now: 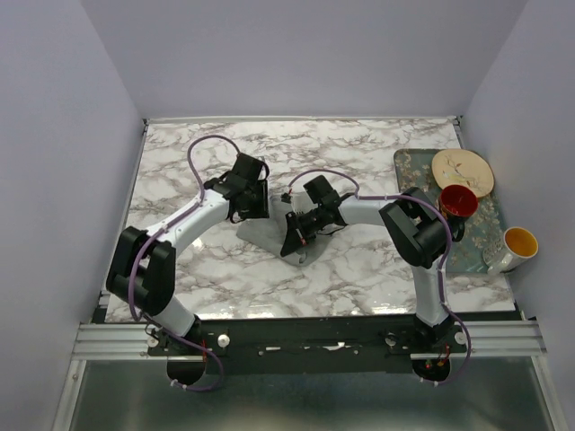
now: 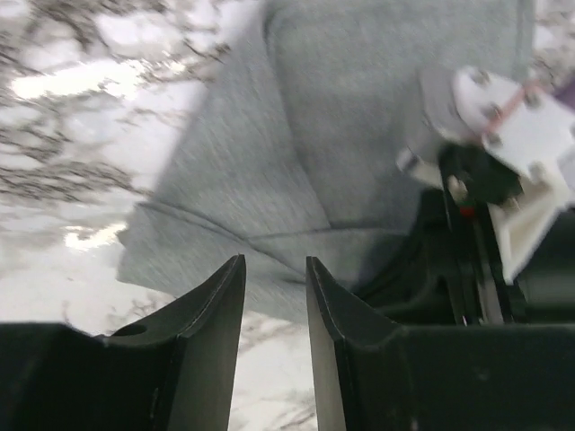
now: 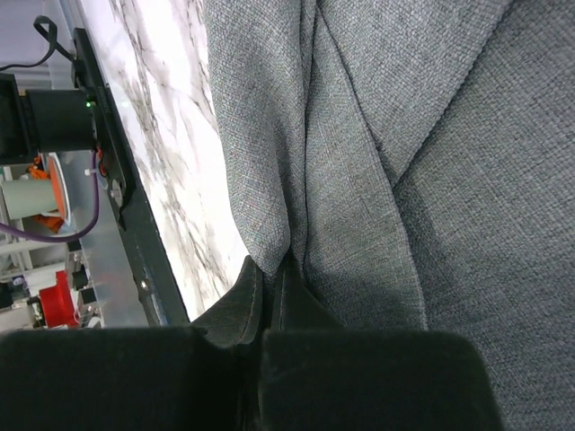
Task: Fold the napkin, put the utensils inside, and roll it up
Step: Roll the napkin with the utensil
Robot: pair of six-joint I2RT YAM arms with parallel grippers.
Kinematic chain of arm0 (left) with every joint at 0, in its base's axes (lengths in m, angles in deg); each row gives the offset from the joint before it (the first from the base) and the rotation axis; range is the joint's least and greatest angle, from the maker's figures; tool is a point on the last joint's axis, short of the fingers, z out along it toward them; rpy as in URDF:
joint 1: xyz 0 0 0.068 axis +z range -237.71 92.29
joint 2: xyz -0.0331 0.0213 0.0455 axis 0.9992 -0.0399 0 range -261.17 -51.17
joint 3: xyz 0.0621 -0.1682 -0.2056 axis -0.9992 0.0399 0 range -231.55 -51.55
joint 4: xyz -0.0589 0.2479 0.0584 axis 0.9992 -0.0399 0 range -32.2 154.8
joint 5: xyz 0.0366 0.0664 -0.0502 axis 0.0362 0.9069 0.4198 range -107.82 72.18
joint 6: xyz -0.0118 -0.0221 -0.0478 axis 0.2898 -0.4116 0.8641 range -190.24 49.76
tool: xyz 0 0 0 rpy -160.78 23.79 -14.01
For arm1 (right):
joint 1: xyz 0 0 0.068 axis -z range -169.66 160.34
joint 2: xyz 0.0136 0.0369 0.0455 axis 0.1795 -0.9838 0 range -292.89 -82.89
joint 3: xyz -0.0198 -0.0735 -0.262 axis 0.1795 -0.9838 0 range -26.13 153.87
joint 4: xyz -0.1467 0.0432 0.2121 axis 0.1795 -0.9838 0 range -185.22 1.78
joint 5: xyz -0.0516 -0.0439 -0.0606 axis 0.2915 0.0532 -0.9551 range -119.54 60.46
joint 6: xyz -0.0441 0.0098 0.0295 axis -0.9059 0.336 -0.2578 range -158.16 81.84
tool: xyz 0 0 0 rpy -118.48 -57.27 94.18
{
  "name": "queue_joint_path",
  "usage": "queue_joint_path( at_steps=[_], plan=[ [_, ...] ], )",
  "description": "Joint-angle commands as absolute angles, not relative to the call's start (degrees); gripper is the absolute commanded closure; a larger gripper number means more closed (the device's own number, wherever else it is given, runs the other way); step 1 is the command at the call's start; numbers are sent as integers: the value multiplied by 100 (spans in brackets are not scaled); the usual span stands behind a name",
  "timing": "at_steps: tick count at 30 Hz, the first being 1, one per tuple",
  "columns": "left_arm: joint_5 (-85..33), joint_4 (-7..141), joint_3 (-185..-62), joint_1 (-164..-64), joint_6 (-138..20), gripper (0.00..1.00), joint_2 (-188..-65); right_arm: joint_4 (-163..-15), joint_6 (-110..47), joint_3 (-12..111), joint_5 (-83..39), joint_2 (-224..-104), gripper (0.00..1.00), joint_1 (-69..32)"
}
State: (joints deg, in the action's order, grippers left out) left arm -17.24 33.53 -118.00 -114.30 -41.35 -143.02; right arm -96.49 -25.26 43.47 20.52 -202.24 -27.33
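The grey napkin (image 1: 262, 235) lies crumpled mid-table between my two grippers. In the left wrist view the napkin (image 2: 296, 135) spreads out just beyond my left gripper (image 2: 274, 269), which stands open with the napkin's edge and marble showing between its fingers. The left gripper (image 1: 255, 208) hovers at the cloth's far-left edge. My right gripper (image 3: 270, 274) is shut on a fold of the napkin (image 3: 404, 135), which hangs in pleats from the pinch. From above, the right gripper (image 1: 294, 241) sits over the cloth's right side. The utensils are out of view.
A floral-patterned tray (image 1: 474, 235) lies at the table's right edge, holding a cream plate (image 1: 463, 171) and a red cup (image 1: 457, 202). A white cup with a yellow inside (image 1: 519, 243) sits at its near-right corner. The table's black front rail (image 3: 117, 180) is close to the right gripper.
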Motion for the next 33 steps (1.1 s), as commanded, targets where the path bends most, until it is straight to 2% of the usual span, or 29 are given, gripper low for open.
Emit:
queue_joint_path(
  at_steps=[1, 5, 8, 12, 20, 33],
  plan=[
    [-2888, 3860, -10896, -11478, -3782, 60, -13714, -10105, -2884, 4199, 1379, -20479, 99, -2763],
    [-3364, 4378, -10315, -11496, -3088, 58, -13300, -10044, -2902, 4164, 1379, -20523, 99, -2763],
    [-3022, 4501, -9946, -11531, -2411, 50, -12861, -9912, -2867, 4067, 1300, -20523, 99, -2754],
    [-2381, 4476, -9218, -11531, -1032, 34, -12509, -9552, -2692, 3865, 1317, -20462, 99, -2754],
    [-2011, 4791, -8917, -11540, 401, 34, -12869, -9235, -2638, 3698, 1370, -20444, 99, -2763],
    [-1466, 5196, -8732, -11548, 1396, 35, -13202, -9209, -2700, 3706, 1528, -20383, 100, -2763]
  ],
)
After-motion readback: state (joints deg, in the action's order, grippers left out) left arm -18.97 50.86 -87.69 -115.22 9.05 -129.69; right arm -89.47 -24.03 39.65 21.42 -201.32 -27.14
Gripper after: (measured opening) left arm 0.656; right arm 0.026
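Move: The stretch of the napkin's rolled near edge that the left hand goes for lies about 6 cm back of it, level sideways and some 8 cm below. The right gripper, already pinching that edge, stands roughly 8 cm back and 7 cm to the right of the left hand. The napkin's loose left corner is about 2 cm back and 6 cm to its left. From the right hand, the target stretch lies some 7 cm left and 2 cm ahead. Back and down, the left hand swings some 9 cm towards the base while sinking about 6 cm to the napkin's rolled near edge, then eases 2 cm or so forward. It turns some 40 degrees counter-clockwise, its left side dipping, and its fingers spread wider until one meets the roll beside the right gripper, which stays put and keeps its pinch. ##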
